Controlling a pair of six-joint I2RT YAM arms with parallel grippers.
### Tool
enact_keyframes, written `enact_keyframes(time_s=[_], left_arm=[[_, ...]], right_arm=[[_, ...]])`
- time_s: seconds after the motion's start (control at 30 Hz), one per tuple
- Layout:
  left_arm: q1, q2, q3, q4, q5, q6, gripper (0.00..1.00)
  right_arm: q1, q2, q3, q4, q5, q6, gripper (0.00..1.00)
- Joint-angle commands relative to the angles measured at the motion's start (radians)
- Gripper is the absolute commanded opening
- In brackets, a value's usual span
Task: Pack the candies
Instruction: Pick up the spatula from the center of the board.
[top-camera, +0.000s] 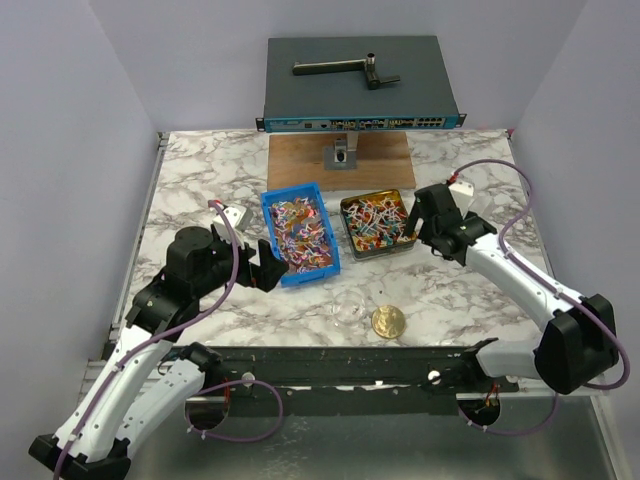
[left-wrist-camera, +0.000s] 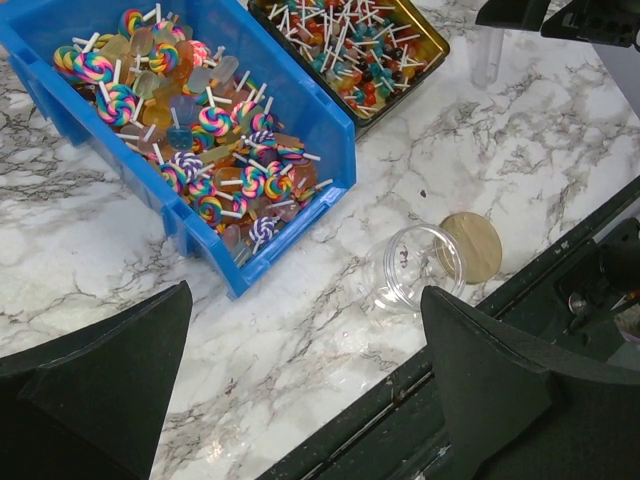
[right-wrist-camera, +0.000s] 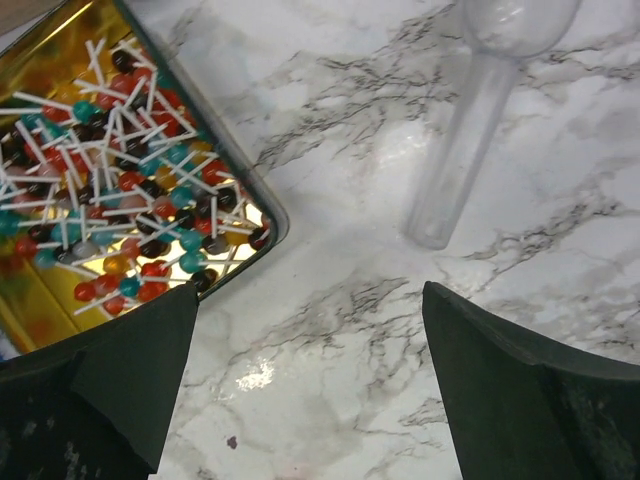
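Observation:
The candies are small lollipops on white sticks. Swirled ones (left-wrist-camera: 190, 130) fill a blue bin (top-camera: 283, 204), and small round ones (right-wrist-camera: 110, 170) fill a gold tin (top-camera: 345, 235) to its right. A clear jar (left-wrist-camera: 412, 265) lies on the marble with a round gold lid (left-wrist-camera: 473, 245) beside it. My left gripper (left-wrist-camera: 305, 300) hovers open and holds nothing, near the blue bin's front corner and left of the jar. My right gripper (right-wrist-camera: 310, 290) is open and holds nothing, just off the tin's right corner. A clear plastic scoop (right-wrist-camera: 470, 130) lies beyond it.
A dark network box (top-camera: 360, 95) and a wooden board (top-camera: 340, 160) with a small stand sit at the back of the table. A black rail (top-camera: 340, 365) runs along the near edge. Walls close in on the left and right sides.

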Motion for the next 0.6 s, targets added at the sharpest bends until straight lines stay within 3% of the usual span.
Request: enact_keyframes(time_s=[0.0,0.23,0.57], left_arm=[[-0.009,-0.014,-0.011,0.007,-0.043,-0.010,0.99],[-0.013,-0.022,-0.014,0.006,-0.055,-0.010,0.99],[-0.015,-0.022,-0.012,0.003,-0.046,-0.009,0.99]], right_arm=[[-0.057,-0.001,-0.029,0.001,0.060,0.034,0.98],[-0.141,0.017,-0.068,0.053,0.081,0.013,0.98],[-0.292,0.121,-0.101,0.176,-0.065,-0.023,0.97]])
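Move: The clear spatula lies with its middle some 14 cm to my right hand's right, about 8 cm ahead and 7 cm below; its handle points back towards me, the near end being closer. The candy tray stands roughly 11 cm to this hand's left and 5 cm ahead, and the blue bin about 30 cm left and 3 cm ahead. From my left hand the spatula is some 48 cm right, 14 cm ahead and 17 cm down. With my right fingers already wide open and staying so, I swing that hand about 8 cm to the right, away from the candy tray and towards the spatula's handle, sinking some 4 cm on the way. I turn the hand about 15 degrees clockwise to line up with the handle, and edge slightly forward at the end, not yet gripping. ##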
